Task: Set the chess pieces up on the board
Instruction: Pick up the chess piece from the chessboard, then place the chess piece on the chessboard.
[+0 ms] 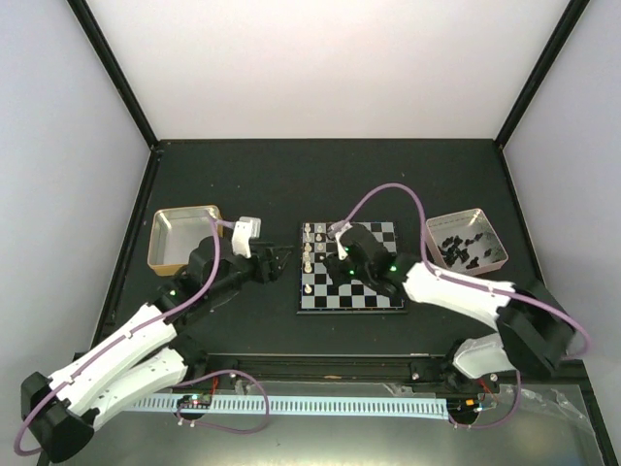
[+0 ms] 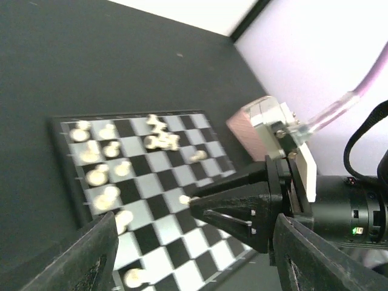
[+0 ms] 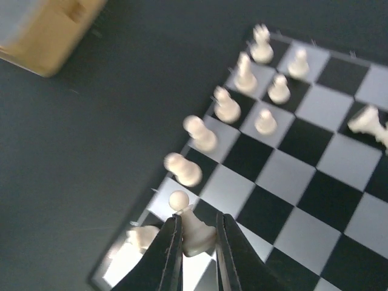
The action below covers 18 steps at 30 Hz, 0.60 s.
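The board (image 1: 374, 291) lies at the table's middle. Several cream-white chess pieces (image 1: 309, 254) stand along its left columns, and a few lie toppled near its far side (image 3: 371, 120). My right gripper (image 1: 337, 260) is over the board's left part. In the right wrist view it (image 3: 198, 219) is shut on a white pawn (image 3: 194, 235), held just above the squares near the board's corner. My left gripper (image 1: 281, 262) hovers just left of the board, jaws open and empty (image 2: 195, 254). Its view takes in the board (image 2: 159, 182) and the right gripper's tip with the pawn (image 2: 183, 199).
A gold metal tray (image 1: 182, 238) sits at the left, behind my left arm. At the right, a pinkish tray (image 1: 466, 241) holds several tiny black pieces. Pale walls edge the table at the back and sides.
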Each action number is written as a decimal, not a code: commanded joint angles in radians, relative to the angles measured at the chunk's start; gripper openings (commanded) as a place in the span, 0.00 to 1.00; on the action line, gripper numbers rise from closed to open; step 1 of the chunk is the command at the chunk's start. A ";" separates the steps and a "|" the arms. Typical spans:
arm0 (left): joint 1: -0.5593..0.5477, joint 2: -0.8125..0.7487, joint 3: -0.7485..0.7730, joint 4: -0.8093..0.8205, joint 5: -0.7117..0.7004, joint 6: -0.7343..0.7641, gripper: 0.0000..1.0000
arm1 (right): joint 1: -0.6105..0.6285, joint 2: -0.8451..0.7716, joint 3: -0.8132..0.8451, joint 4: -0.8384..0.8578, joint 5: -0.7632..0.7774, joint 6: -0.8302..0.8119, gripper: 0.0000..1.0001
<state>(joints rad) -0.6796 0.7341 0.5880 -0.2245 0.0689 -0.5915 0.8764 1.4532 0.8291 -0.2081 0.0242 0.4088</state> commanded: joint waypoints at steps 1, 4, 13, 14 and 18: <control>0.008 0.047 0.017 0.170 0.263 -0.133 0.72 | 0.001 -0.183 -0.123 0.310 -0.104 -0.044 0.06; 0.011 0.091 0.037 0.229 0.369 -0.184 0.72 | 0.001 -0.283 -0.205 0.396 -0.167 -0.068 0.06; 0.012 0.240 0.111 0.335 0.618 -0.286 0.56 | 0.000 -0.477 -0.305 0.516 -0.257 -0.105 0.07; 0.013 0.254 0.114 0.343 0.628 -0.292 0.54 | 0.001 -0.484 -0.306 0.516 -0.263 -0.109 0.07; 0.013 0.284 0.122 0.348 0.631 -0.301 0.47 | 0.000 -0.497 -0.308 0.516 -0.287 -0.115 0.07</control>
<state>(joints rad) -0.6731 0.9970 0.6617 0.0757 0.6315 -0.8589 0.8757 0.9741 0.5304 0.2546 -0.2230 0.3210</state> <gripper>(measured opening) 0.497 0.109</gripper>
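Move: The chess piece is already held in the right fingers over the near-left part of the board; it lies about 10 cm to the left hand's right, 2 cm ahead and some 11 cm below it. From the right hand, the open left gripper it is taken to is about 10 cm left, 2 cm back and 11 cm up. Some 6 cm below the right hand, the near end of the standing row is about 7 cm left and 3 cm ahead, and a lone standing piece 7 cm left and 3 cm back. The right hand keeps its pinch on the chess piece and carries it up off the board by about 14 cm and back some 5 cm, swinging its fingers up from steeply down towards level so that the piece is held out to the left gripper. The left hand comes to meet it, going roughly 9 cm to its right with a little back and up, turning clockwise until its fingers face the piece, and late on its wide-open fingers start to close around the piece without having shut on it yet. ##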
